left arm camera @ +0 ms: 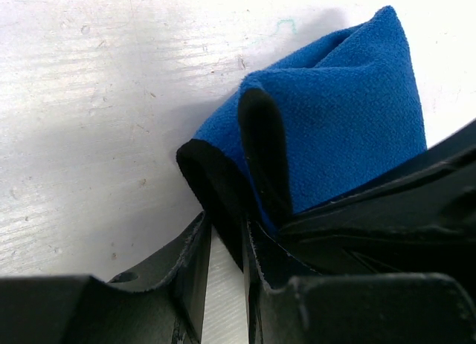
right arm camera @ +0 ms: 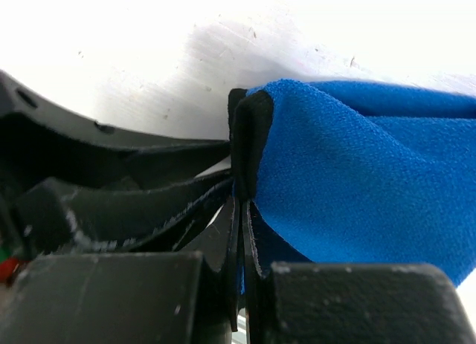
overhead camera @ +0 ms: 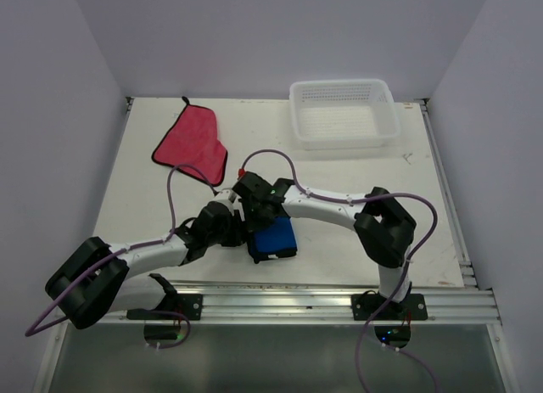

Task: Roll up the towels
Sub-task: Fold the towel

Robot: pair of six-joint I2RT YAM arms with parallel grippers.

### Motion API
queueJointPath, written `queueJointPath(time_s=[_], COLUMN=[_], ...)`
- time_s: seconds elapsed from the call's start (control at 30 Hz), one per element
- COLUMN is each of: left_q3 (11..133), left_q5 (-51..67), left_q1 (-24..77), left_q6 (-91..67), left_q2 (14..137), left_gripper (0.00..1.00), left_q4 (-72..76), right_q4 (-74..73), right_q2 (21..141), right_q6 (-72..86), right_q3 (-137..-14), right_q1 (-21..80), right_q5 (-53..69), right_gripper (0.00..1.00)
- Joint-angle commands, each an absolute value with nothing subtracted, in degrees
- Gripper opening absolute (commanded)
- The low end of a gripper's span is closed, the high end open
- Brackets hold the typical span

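The blue towel [overhead camera: 273,238] lies bunched and partly folded on the table near the front, between the two arms. My right gripper [overhead camera: 261,216] reaches in from above and is shut on its dark-edged corner [right arm camera: 249,136]; in the right wrist view the blue cloth [right arm camera: 357,173] passes between the closed fingers of that gripper [right arm camera: 243,203]. My left gripper [overhead camera: 244,230] comes from the left, and its narrow jaws [left arm camera: 227,229] are partly open at the folded dark edge of the same towel [left arm camera: 349,114]. The pink-red towel [overhead camera: 191,143] lies flat at the back left, untouched.
A white mesh basket [overhead camera: 344,142] stands at the back right. A metal rail [overhead camera: 322,295] runs along the table's front edge. Purple cables loop over both arms.
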State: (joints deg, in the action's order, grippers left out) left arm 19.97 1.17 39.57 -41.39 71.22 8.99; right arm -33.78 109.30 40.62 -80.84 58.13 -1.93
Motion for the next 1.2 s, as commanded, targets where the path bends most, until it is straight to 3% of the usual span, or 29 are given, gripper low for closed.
queueJointPath(time_s=[0.0,0.3,0.53,0.93,1.03,1.17], left_q3=[19.42,18.46,18.19,19.07,19.25,20.56], left_q5=[1.23,0.70,0.26,-5.09,-5.45,-6.15], left_q1=[39.81,39.90,39.82,39.73,39.64,39.73], left_q6=[-40.87,-41.22,-41.57,-44.47,-44.82,-44.65], left_q2=[70.49,68.12,65.75,49.50,47.56,47.81], left_gripper=[0.27,0.31,0.33,0.51,0.51,0.50], left_q4=[10.28,8.88,7.03,-5.27,-7.38,-8.26], right_q4=[-31.73,-29.45,-29.97,-32.08,-32.69,-33.13], right_q2=[110.91,113.47,113.29,109.60,107.58,102.68], right_q6=[41.92,42.80,42.45,39.64,39.29,38.59], right_q3=[-83.14,-80.60,-82.26,-87.01,-86.93,-84.30], right_q1=[58.54,58.54,58.45,57.31,56.25,53.36], right_q5=[-1.05,-1.93,-2.55,-3.16,-3.95,-5.18], right_gripper=[0.00,0.00,0.13,0.35,0.38,0.36])
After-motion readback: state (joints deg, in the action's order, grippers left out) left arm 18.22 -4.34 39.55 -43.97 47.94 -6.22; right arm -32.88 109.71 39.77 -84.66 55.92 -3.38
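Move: The blue towel's folded-over edge is already in the right fingers, some 4 cm above the towel's left edge, which lies about 1 cm to that hand's left, level fore and aft. The towel's middle is roughly 7 cm to its right and 1 cm back, its white label 6 cm right and 8 cm back; the red towel is about 25 cm ahead and 16 cm left. The left hand is already at that left edge, barely 1 cm above it. The folded-over edge is lowered roughly 2.5 cm by the right hand onto the blue towel's left edge; there its fingers open and let go, and the hand climbs nearly 5 cm while easing 3 cm forward. The left fingers open wider and slip off the bottom edge, first leftward and slightly back, then up about 5 cm and left some 3 cm in all. ##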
